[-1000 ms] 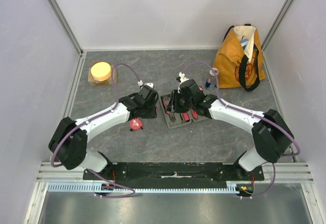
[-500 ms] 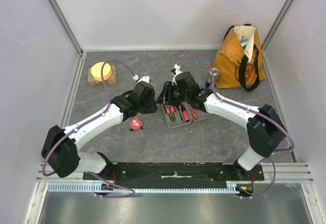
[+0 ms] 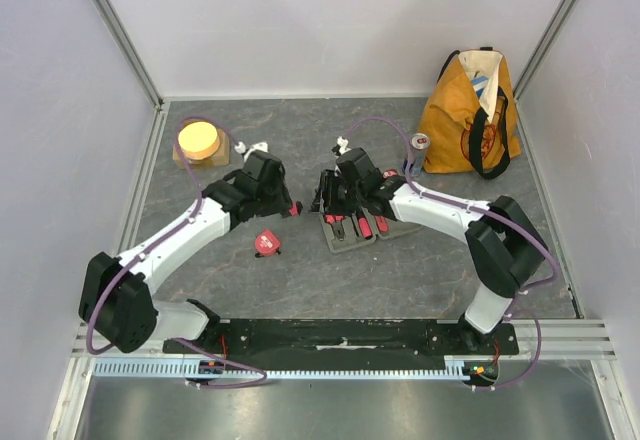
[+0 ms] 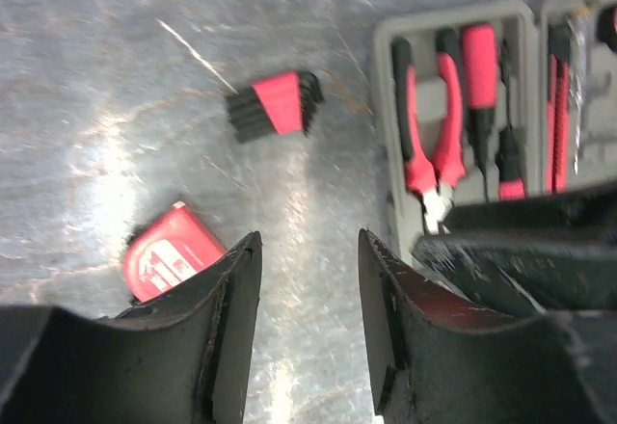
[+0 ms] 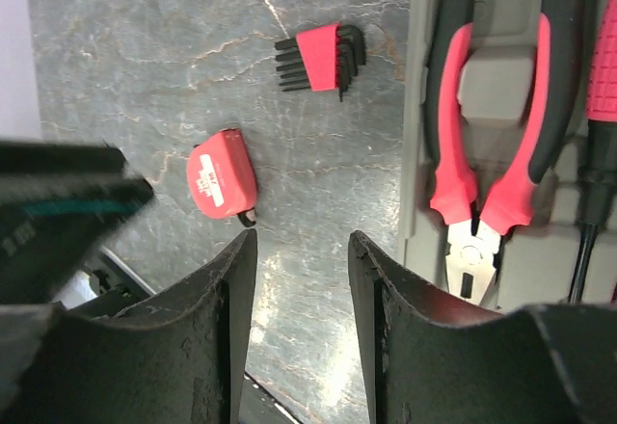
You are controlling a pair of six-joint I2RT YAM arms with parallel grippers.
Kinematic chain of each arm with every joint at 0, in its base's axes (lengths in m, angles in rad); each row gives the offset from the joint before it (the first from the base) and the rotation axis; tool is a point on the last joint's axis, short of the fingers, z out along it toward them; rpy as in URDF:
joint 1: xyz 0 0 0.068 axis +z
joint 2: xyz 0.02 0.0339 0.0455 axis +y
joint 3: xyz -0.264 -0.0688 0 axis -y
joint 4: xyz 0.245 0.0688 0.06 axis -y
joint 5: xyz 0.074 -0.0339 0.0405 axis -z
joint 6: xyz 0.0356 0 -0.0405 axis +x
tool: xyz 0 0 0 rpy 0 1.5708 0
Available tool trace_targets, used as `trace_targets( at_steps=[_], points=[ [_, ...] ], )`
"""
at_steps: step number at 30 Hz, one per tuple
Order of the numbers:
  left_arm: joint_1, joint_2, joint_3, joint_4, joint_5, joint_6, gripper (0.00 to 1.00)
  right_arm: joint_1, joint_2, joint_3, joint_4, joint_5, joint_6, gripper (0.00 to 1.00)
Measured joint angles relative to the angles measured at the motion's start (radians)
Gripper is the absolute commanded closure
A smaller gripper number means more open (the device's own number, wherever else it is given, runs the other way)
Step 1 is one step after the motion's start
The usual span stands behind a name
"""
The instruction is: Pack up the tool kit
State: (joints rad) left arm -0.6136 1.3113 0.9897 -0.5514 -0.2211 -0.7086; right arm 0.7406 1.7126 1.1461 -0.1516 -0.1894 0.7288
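The grey tool kit case (image 3: 350, 232) lies open at mid-table, with red-and-black pliers (image 5: 487, 154) and screwdrivers (image 4: 480, 67) seated in it. A red tape measure (image 3: 266, 243) lies on the table to its left. A red holder of black hex keys (image 5: 323, 58) lies further back. My left gripper (image 3: 288, 207) hangs open over bare table between the tape measure (image 4: 169, 262) and the case (image 4: 386, 77). My right gripper (image 3: 322, 200) is open too, just left of the case rim (image 5: 416, 87), and holds nothing.
An orange tote bag (image 3: 470, 110) stands at the back right with a small can (image 3: 420, 142) beside it. A yellow round block on a wooden base (image 3: 198, 140) sits at the back left. White walls close in three sides.
The left arm has swung toward the back of the table. The right gripper shifted slightly left, staying near the case's left edge. The left gripper drew away from the tape measure, its jaws wider.
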Motion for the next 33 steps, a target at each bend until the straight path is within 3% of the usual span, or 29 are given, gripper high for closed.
trace_targets(
  at_steps=[4, 10, 16, 22, 33],
  points=[
    [0.148, 0.063, 0.019, 0.004, 0.075, 0.023, 0.48, 0.004, 0.025, 0.004, -0.008, 0.019, -0.011, 0.58],
    [0.246, 0.298, 0.134, 0.008, 0.156, 0.045, 0.53, 0.028, 0.091, 0.047, -0.019, 0.06, -0.046, 0.75],
    [0.272, 0.519, 0.282, 0.008, 0.198, 0.068, 0.58, 0.062, 0.172, 0.099, -0.019, 0.088, -0.077, 0.78],
    [0.29, 0.626, 0.368, 0.007, 0.208, 0.073, 0.73, 0.074, 0.243, 0.14, -0.018, 0.09, -0.095, 0.79],
    [0.298, 0.594, 0.238, 0.082, 0.327, 0.066, 0.82, 0.074, 0.284, 0.152, -0.028, 0.102, -0.113, 0.78]
  ],
)
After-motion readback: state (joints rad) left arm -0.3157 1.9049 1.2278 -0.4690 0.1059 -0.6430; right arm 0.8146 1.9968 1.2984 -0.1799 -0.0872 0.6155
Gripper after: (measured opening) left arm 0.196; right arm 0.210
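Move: Ahead of the left hand by about 7 cm, in line with it sideways and some 12 cm below, lies the hex key set. The tape measure lies about 8 cm nearer the bases and 5 cm left of the keys; the pliers in the tool case lie 4 cm nearer and 11 cm right of the keys. From the right hand the hex keys are roughly 6 cm ahead, 6 cm left and 10 cm down. Swinging the left hand forward and down over the hex key set, about 11 cm out, then some 3 cm back while still sinking, 12 cm lower in all; its fingers tip about 20 degrees steeper and narrow from half open to a small gap at the keys. The right hand sinks about 8 cm and edges 3 cm left between keys and case, likewise narrowing its fingers. ##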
